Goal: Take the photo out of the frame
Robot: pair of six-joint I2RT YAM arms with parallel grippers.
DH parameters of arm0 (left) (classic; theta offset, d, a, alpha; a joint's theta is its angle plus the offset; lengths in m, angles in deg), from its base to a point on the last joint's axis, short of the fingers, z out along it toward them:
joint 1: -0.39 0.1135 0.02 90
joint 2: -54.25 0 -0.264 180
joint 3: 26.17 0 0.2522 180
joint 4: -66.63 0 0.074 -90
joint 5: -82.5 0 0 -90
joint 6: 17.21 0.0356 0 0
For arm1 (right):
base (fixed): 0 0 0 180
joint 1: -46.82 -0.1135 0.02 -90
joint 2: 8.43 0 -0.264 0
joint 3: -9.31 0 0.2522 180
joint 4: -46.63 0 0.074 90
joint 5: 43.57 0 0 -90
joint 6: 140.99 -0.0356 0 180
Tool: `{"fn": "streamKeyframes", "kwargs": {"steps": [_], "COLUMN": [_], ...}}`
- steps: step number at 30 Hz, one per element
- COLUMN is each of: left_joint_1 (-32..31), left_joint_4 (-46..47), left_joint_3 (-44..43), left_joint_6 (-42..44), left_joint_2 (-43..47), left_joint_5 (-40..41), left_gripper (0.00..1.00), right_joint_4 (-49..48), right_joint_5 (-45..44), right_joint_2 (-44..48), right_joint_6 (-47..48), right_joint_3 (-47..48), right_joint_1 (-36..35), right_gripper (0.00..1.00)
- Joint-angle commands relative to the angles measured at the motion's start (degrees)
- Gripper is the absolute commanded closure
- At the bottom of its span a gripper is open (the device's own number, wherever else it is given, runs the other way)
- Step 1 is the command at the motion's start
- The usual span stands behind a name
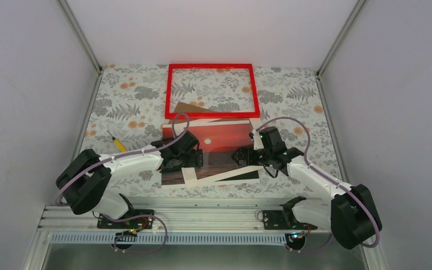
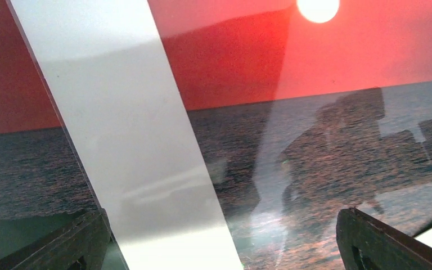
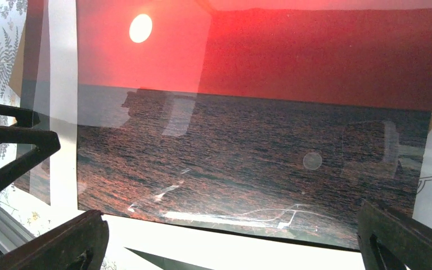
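Observation:
The red frame (image 1: 168, 93) lies flat at the back of the table, and the floral cloth shows through its opening. In front of it lies the sunset photo (image 1: 225, 140), red sky with a white sun over dark water. A white mat (image 1: 220, 176) lies skewed across it. My left gripper (image 1: 198, 158) hovers over the photo's left part, open, with the photo (image 2: 326, 135) and a mat strip (image 2: 129, 140) beneath it. My right gripper (image 1: 242, 156) is over the photo's right part, open, above the photo (image 3: 259, 124) near its edge and the mat (image 3: 242, 239).
A brown board (image 1: 183, 107) peeks out from under the frame's lower left corner. A yellow tool (image 1: 116, 143) lies on the floral tablecloth (image 1: 292, 95) to the left. White walls enclose three sides.

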Motion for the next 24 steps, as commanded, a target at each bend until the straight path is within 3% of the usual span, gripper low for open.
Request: {"fn": "streamKeyframes", "kwargs": {"steps": [1, 5, 15, 24], "left_joint_1": [-0.04, 2.44, 17.72, 32.21], "left_joint_4": [3.38, 2.69, 1.23, 7.04], "left_joint_3": [0.76, 5.01, 16.77, 25.99], "left_joint_6": [0.14, 0.49, 4.29, 7.48], "left_joint_2": [3.79, 8.90, 24.18, 31.24], "left_joint_5": [-0.20, 0.76, -4.96, -21.02], "left_gripper": [0.00, 0.00, 0.00, 0.00], "right_joint_4": [-0.24, -0.70, -2.25, -2.60], "right_joint_5": [-0.42, 0.46, 2.29, 2.89], "right_joint_2": [0.80, 1.35, 1.31, 1.55], "right_joint_6": [0.54, 1.00, 1.27, 1.18], "right_joint_3": [1.69, 1.47, 0.80, 0.51], "right_joint_1": [-0.33, -0.34, -0.46, -0.43], "right_gripper": [0.00, 0.00, 0.00, 0.00]}}
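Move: The photo's left edge, midpoint, is about 12 cm left of the left hand, 4 cm ahead and 3 cm below; the mat's left strip runs past some 3 cm left and 4 cm ahead. The yellow screwdriver lies roughly 26 cm left and 9 cm ahead, the red frame's near bar 19 cm ahead and 6 cm right. From the right hand that photo edge is about 25 cm left, 4 cm ahead. The open left hand rises 2 cm, sweeps 13 cm left to the photo's left edge, sinking back and turning counter-clockwise. ##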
